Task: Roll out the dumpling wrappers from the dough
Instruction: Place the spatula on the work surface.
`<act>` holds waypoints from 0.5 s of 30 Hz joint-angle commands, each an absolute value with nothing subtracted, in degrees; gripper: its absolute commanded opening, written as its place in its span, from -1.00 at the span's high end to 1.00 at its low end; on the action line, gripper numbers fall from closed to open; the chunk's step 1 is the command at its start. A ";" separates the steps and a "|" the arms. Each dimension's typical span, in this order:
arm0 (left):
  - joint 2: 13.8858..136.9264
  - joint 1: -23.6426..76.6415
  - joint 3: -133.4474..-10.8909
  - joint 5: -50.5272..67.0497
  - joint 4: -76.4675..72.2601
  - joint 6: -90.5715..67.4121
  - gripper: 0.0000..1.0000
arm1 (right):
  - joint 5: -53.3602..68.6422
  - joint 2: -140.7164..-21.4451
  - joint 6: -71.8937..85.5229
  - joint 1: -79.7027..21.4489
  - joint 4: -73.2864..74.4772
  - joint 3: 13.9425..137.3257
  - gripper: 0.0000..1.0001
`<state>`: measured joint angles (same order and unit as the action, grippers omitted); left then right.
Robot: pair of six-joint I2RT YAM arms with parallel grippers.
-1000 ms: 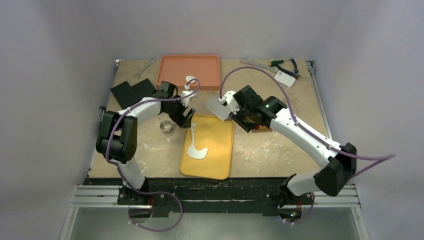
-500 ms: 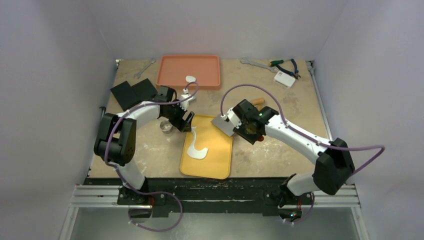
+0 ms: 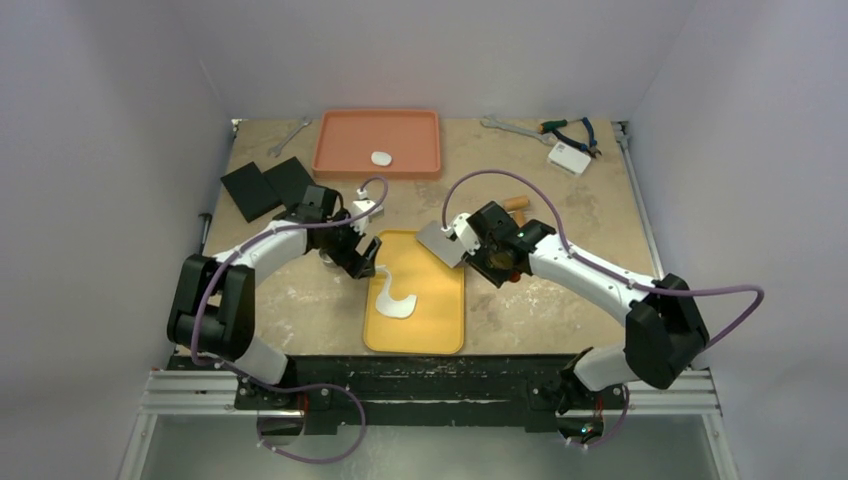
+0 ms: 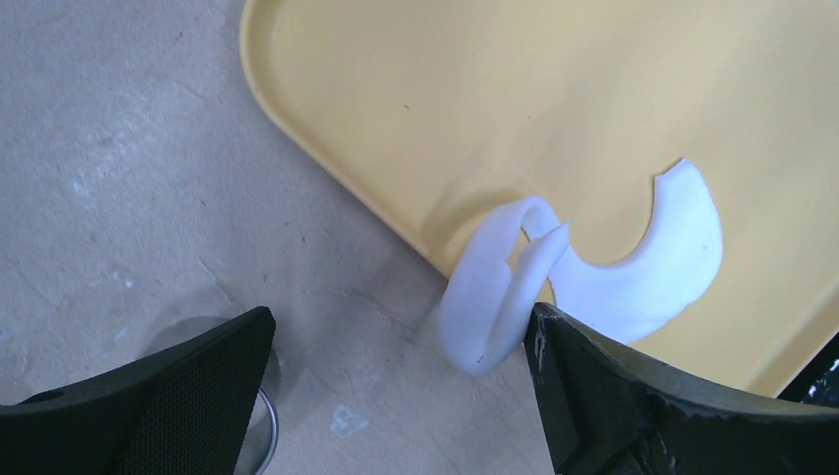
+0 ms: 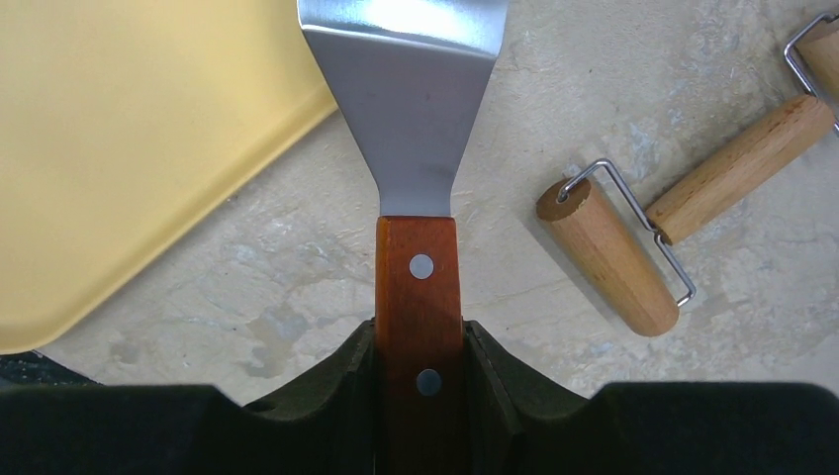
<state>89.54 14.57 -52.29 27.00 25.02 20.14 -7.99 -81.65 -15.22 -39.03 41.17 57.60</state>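
One dumpling wrapper (image 3: 381, 157), a small white disc, lies in the orange tray (image 3: 340, 130) at the back. A ragged white dough scrap (image 3: 393, 296) lies on the yellow tray (image 3: 430, 320). In the left wrist view the scrap's curled end (image 4: 495, 297) droops over the tray's left rim (image 4: 326, 188) and rests against my right finger (image 4: 613, 386). My left gripper (image 3: 362, 262) stands open over that rim. My right gripper (image 5: 418, 341) is shut on a spatula's wooden handle (image 5: 418, 267); the steel blade (image 3: 440, 243) hovers at the yellow tray's far right corner.
The metal ring cutter (image 4: 265, 426) stands on the table just under my left finger. A wooden rolling pin (image 5: 605, 255) lies right of the spatula. Black blocks (image 3: 262, 185) sit back left. Wrenches, pliers and a white box (image 3: 568, 156) lie along the back edge.
My left arm has drawn back toward me to the yellow tray's left rim, and its jaws have spread wider. The right arm has carried the spatula slightly toward me.
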 commanded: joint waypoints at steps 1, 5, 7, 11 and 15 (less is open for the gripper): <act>85.14 13.47 -49.76 26.06 23.36 20.88 -0.96 | -8.26 -81.75 -15.85 -39.11 37.57 57.63 0.60; 83.55 13.19 -48.81 25.77 22.14 20.36 -0.98 | -7.23 -81.95 -16.18 -39.11 37.10 58.14 0.19; 82.41 13.18 -48.33 26.96 21.85 20.46 -0.98 | -6.79 -82.44 -16.22 -39.18 37.41 58.94 0.07; 80.50 13.18 -47.20 30.97 21.86 21.38 -0.98 | -6.53 -82.17 -16.46 -39.19 37.09 60.10 -0.13; 77.74 13.19 -47.34 32.05 24.31 22.68 -0.98 | -5.30 -80.09 -16.71 -39.27 35.84 60.74 -0.37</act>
<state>81.47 13.54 -47.53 28.49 23.62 20.64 -7.38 -82.24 -16.34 -39.05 38.59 57.84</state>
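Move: The yellow tray, over whose near-right rim the held spatula reaches, has its middle about 13 cm left and 2 cm back of the right hand and some 8 cm below it. The nearest wooden roller is roughly 5 cm ahead and 4 cm right, the main dough piece 16 cm left and 4 cm back. From the left hand, this dough is about 5 cm right and 4 back; the round cutter is 6 cm left, 2 ahead. The spatula's wooden handle comes free as the right fingers, shut on it at first, open to roughly two thirds, while that hand eases only about 1 cm forward and left above the table. The left hand, already wide open with a dough strip clinging to one finger, drifts a little back and then lifts about 2 cm over the tray's left rim. ##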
